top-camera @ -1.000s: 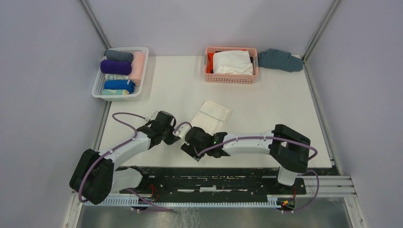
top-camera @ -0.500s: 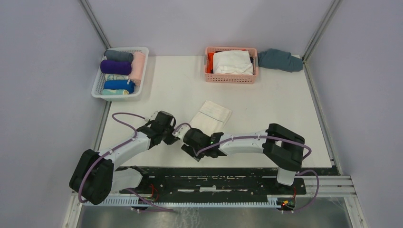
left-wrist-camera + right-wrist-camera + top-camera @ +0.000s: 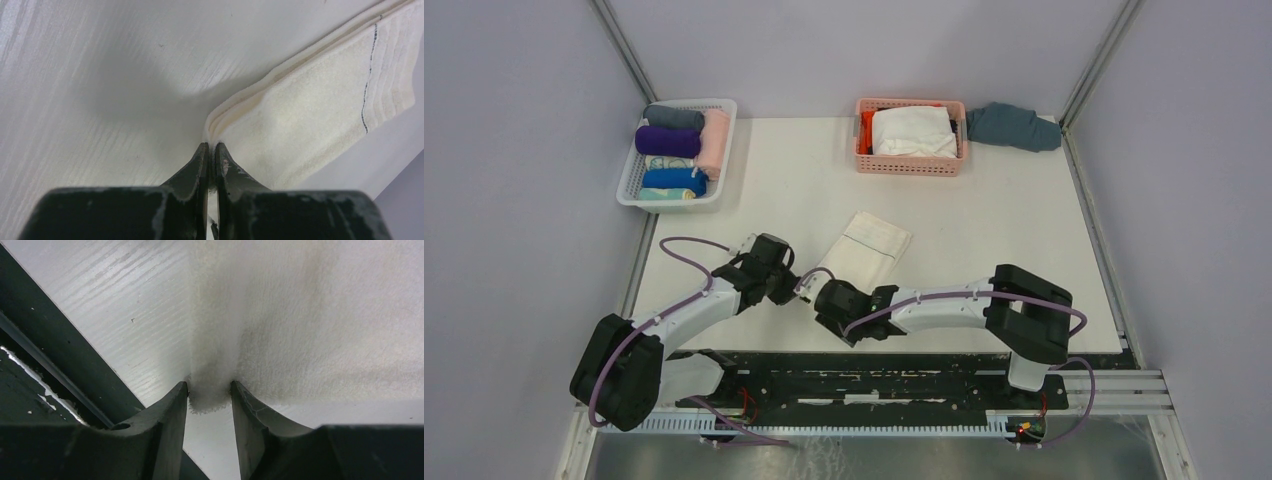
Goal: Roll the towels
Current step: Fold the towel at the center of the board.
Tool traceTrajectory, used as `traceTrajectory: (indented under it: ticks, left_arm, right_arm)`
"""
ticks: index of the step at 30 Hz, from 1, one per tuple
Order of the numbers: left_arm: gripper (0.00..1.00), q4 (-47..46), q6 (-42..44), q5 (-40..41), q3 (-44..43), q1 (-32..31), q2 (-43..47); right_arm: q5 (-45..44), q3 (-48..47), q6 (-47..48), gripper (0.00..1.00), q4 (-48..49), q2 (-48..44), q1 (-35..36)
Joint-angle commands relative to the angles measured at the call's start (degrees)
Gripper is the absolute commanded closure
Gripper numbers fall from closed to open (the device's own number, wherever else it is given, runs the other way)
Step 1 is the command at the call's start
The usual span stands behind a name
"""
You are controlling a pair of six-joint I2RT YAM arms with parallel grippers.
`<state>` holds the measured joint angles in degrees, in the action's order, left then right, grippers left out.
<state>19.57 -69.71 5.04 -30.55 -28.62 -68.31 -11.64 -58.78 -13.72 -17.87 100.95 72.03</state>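
Observation:
The cream-white towel (image 3: 869,245) lies folded flat on the table, one corner pointing at the arms. My left gripper (image 3: 796,284) is shut on the towel's layered near corner (image 3: 220,131), its jaws nearly touching (image 3: 210,145). Beside it, my right gripper (image 3: 822,292) is partly open and straddles another bit of the near edge; a fluffy tuft of towel (image 3: 212,390) sits between its fingertips (image 3: 209,386) and brushes both. The purple towel (image 3: 667,141) lies rolled in the white basket (image 3: 629,190) at the far left.
The white basket also holds grey, pink, blue and pale rolls. A pink basket (image 3: 911,163) with white and orange cloth stands at the back, a teal-grey cloth (image 3: 1012,126) to its right. The table's dark front rail (image 3: 45,345) is just in front of the right gripper.
The right gripper has slid a little toward the near edge and its jaws have narrowed around the towel's corner. The left gripper has kept its hold and not moved.

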Motion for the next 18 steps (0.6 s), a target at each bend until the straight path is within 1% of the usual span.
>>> traceTrajectory:
  ticks: [1,3,5,7,8,10,13,18]
  left_arm:
    - [0.97,-1.21,-2.7,2.21,0.03,0.16,0.29]
    - [0.97,-1.05,-2.64,2.54,-0.04,0.23,0.19]
    - [0.97,-0.55,-2.21,3.3,-0.42,0.25,0.15]
    - [0.97,0.17,-1.6,3.97,-1.37,0.51,0.03]
    - [0.97,0.46,-1.24,4.14,-1.74,0.59,-0.22]
    - [0.97,0.79,-0.65,4.27,-2.56,0.84,-0.68]
    - [0.97,1.23,0.36,4.29,-3.8,1.44,-1.81]
    - [0.97,0.66,2.33,4.28,-5.53,2.23,-3.9]
  right_arm:
    - [0.06,0.17,-0.46,0.57,0.46,1.2,0.48]
    - [0.19,0.34,-0.38,0.62,0.43,0.88,0.34]
    - [1.18,0.93,-0.18,0.7,0.74,-0.71,-0.02]
    - [4.13,1.54,-0.08,0.8,1.28,-2.47,-1.27]
    - [5.85,1.78,0.03,0.87,1.55,-3.33,-1.99]
    - [10.76,1.95,0.38,0.94,1.89,-5.03,-3.76]
    - [19.7,2.52,0.26,0.96,3.34,-6.36,-7.68]
    - [35.54,4.57,-3.22,0.96,8.11,-6.16,-15.79]
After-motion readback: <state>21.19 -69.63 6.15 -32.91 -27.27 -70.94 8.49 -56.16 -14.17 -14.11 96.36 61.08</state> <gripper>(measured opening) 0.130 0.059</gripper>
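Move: The towel's near corner lies between the right hand's half-open fingers, straight below the hand point by about 1 cm. The near end's other corner, held by the left fingers, is some 11 cm ahead and 11 cm left of the right hand. The striped far end lies roughly 22 cm ahead of the right hand and 5 cm to its right. From the left hand, the near corner is about 11 cm back, 11 cm right and 2 cm lower. Staying low at first, the right fingers close from half open and pinch the towel's near corner. The right hand then rises about 2 cm and goes forward a little over 1 cm, away from the table's near edge, while the wrist tilts some 15–20 degrees so that the fingertips swing from forward towards the left. The left hand keeps its pinch on the other corner, easing about a centimetre forward and left. ##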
